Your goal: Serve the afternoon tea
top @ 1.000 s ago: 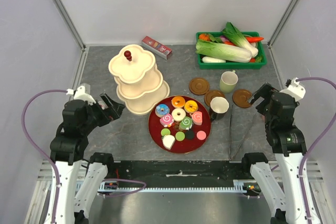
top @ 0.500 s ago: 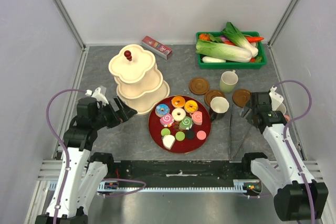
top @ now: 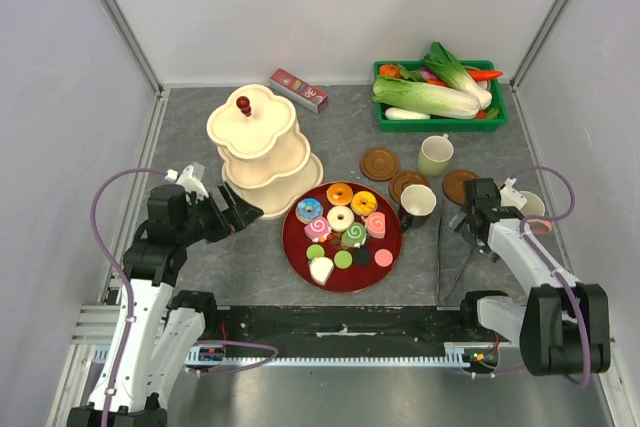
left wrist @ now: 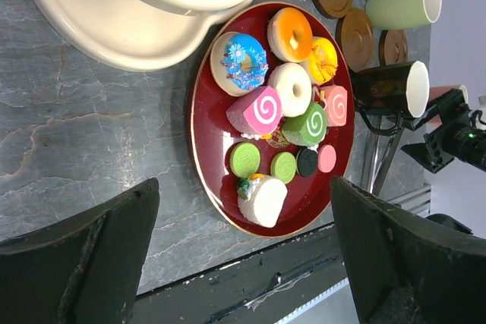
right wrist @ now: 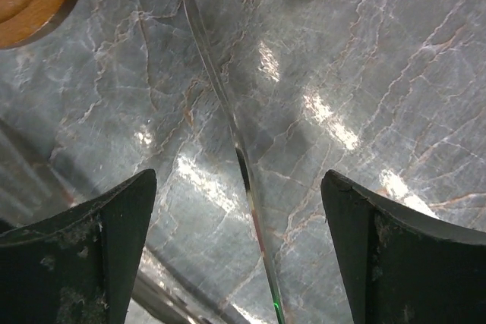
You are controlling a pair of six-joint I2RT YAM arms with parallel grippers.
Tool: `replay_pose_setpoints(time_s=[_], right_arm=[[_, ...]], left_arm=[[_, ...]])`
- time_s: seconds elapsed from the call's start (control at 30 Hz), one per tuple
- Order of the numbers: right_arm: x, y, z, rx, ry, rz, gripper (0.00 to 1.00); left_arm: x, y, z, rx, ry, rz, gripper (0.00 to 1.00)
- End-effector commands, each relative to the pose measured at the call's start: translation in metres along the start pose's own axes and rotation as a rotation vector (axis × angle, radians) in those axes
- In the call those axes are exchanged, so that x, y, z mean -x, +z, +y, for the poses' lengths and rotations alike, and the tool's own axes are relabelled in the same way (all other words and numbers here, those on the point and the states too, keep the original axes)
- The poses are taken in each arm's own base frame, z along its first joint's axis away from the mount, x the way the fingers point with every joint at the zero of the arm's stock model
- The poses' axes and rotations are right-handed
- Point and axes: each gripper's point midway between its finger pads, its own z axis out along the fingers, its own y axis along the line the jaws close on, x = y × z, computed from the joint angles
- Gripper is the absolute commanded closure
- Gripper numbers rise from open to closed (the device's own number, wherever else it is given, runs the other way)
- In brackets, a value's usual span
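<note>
A red plate (top: 296, 247) holds several toy donuts, swirl cakes and round sweets, also seen on the red plate (left wrist: 206, 157) in the left wrist view. My left gripper (top: 242, 215) hangs open just left of it, beside the cream tiered stand (top: 262, 152); the left gripper (left wrist: 244, 184) frames the plate with nothing between its fingers. A black mug (top: 417, 205) lies beside a coaster (top: 406, 184); a pale green mug (top: 436, 155) stands behind. My right gripper (top: 470, 219) is open, low over metal tongs (top: 440, 252). One tong arm (right wrist: 228, 111) runs between the right gripper (right wrist: 238, 176) fingers, untouched.
A green crate (top: 440, 117) of leafy vegetables sits back right, and a small red box (top: 298, 90) lies behind the stand. Two more coasters (top: 379, 163) (top: 461, 185) lie near the mugs. A pink mug (top: 531, 205) shows partly behind my right arm. Walls enclose three sides.
My right arm has swung in and dropped low over the tongs. My left arm moved toward the plate, then held still. Both grippers stayed open.
</note>
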Motion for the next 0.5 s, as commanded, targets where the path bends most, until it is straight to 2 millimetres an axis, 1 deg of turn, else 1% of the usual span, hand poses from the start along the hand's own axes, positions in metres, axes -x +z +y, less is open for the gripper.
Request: replay_pose_setpoints(time_s=[0.0, 0.07, 0.1, 0.23, 0.3, 0.37, 0.43, 0.47], right_arm=[[0.012, 0.018, 0.009, -0.005, 0.048, -0.05, 0.05], [0.009, 0.025, 0.008, -0.014, 0.051, -0.04, 0.06], [0.008, 0.03, 0.004, -0.023, 0.07, -0.026, 0.08], [0.001, 0.038, 0.005, -0.006, 0.087, 0.0, 0.12], [0.002, 0.039, 0.002, -0.013, 0.09, -0.006, 0.18], [0.002, 0.038, 0.0, -0.011, 0.089, -0.007, 0.27], [0.0, 0.037, 0.0, 0.001, 0.097, -0.003, 0.31], [0.0, 0.036, 0.0, 0.008, 0.097, -0.004, 0.36]], left_arm=[[0.011, 0.0, -0.01, -0.033, 0.004, -0.03, 0.01], [0.011, 0.001, -0.009, -0.031, 0.002, -0.028, 0.01], [0.012, 0.0, -0.009, -0.028, 0.002, -0.032, 0.01], [0.013, 0.001, -0.007, -0.017, 0.002, -0.034, 0.01], [0.014, 0.0, -0.008, -0.013, 0.003, -0.037, 0.01], [0.015, 0.0, -0.007, -0.011, 0.004, -0.039, 0.01], [0.014, -0.001, -0.007, -0.011, 0.006, -0.039, 0.01], [0.015, -0.001, -0.007, -0.009, 0.006, -0.04, 0.01]])
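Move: The slim metal utensil slants under the open right hand, its middle some 5 cm back, 3 cm left and 2 cm below, its far end reaching ahead past the fingers. The other metal utensil's middle lies about 4 cm back and 9 cm left, the wooden coaster roughly 12 cm ahead and 1 cm left, the pink mug 5 cm ahead and 12 cm right. From the left hand, the slim utensil's middle is about 49 cm right, 4 cm back and 17 cm below. The slim metal utensil is straddled near its far end by the right hand, which sinks some 2 cm to the table while sliding about 3 cm forward and to the right along the utensil, towards that end and the pink mug. Once it stops sinking, its fingers close by about a quarter, one on each side of the utensil, not yet gripping it. ##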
